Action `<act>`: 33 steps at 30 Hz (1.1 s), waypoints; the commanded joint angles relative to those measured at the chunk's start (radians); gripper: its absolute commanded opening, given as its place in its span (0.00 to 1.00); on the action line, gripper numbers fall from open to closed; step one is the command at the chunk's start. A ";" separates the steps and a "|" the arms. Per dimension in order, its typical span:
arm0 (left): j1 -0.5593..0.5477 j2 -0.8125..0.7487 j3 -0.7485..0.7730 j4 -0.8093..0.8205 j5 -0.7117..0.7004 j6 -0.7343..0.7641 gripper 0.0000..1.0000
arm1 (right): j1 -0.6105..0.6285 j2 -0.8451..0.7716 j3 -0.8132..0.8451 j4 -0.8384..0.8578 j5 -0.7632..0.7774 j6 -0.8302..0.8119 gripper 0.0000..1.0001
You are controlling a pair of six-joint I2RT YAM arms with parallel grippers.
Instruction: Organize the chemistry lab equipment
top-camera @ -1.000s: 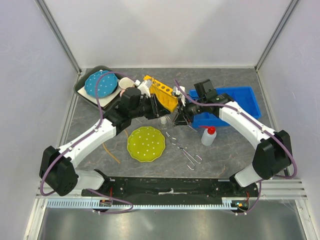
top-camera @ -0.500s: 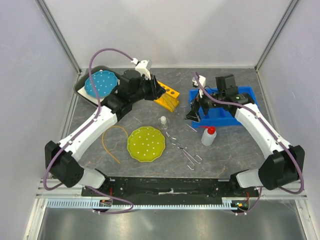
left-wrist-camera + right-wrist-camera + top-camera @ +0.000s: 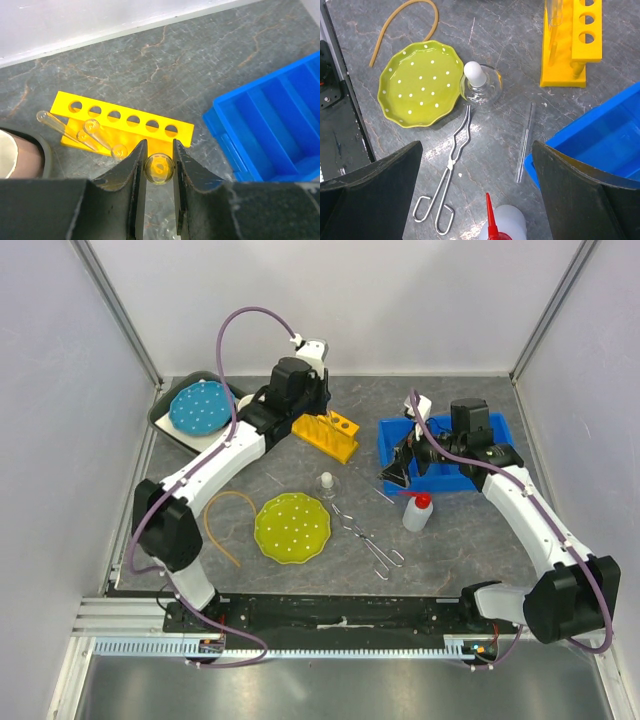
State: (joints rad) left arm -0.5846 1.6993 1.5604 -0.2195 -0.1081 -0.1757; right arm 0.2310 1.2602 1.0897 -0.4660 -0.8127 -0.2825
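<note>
The yellow test-tube rack [image 3: 327, 434] stands near the back centre, and clear tubes [image 3: 97, 135] lean in its holes. My left gripper [image 3: 159, 150] hovers above the rack. It is shut on a clear tube [image 3: 159, 168] seen end-on. My right gripper [image 3: 476, 165] is open and holds nothing. It hangs over the table by the blue bin's left edge. Below it lie the metal tongs [image 3: 452, 160], a thin loose tube [image 3: 525, 142] and the red-capped squeeze bottle [image 3: 507, 225]. The white-capped flask [image 3: 480, 82] stands beside the yellow-green plate [image 3: 420, 82].
A blue bin [image 3: 455, 450] sits at the right rear. At the back left, a blue dotted plate [image 3: 202, 407] rests on a dark tray. A tan rubber hose [image 3: 225, 515] curves left of the yellow-green plate [image 3: 291, 527]. A pink mug [image 3: 20, 155] stands left of the rack.
The right gripper opened, left the rack and drew back rightward to the bin's edge. The left arm swung up toward the back, still holding its tube above the rack.
</note>
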 commanded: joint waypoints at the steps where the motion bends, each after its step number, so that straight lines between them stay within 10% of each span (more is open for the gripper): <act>1: 0.000 0.059 0.084 0.058 -0.067 0.091 0.02 | -0.009 -0.024 -0.011 0.066 -0.037 0.025 0.98; 24: 0.000 0.178 0.093 0.049 -0.082 0.153 0.06 | -0.022 -0.015 -0.027 0.089 -0.052 0.043 0.98; 33: 0.000 0.212 0.064 0.049 -0.076 0.148 0.27 | -0.027 -0.021 -0.037 0.095 -0.054 0.043 0.98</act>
State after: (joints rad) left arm -0.5850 1.8946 1.6203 -0.2077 -0.1783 -0.0586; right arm 0.2108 1.2594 1.0672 -0.4095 -0.8349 -0.2424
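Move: The left hand already holds a test tube; the yellow rack it is going to has its middle about 7 cm ahead, 1 cm left and some 20 cm below. The pink mug stands roughly 18 cm left of the rack and 4 cm farther out; the blue tray's middle is about 30 cm right of the rack and 5 cm nearer. From the idle right hand, the rack lies some 14 cm ahead and 16 cm left. Left hand lowers the gripped test tube about 7 cm towards the yellow rack, easing some 4 cm forward. ##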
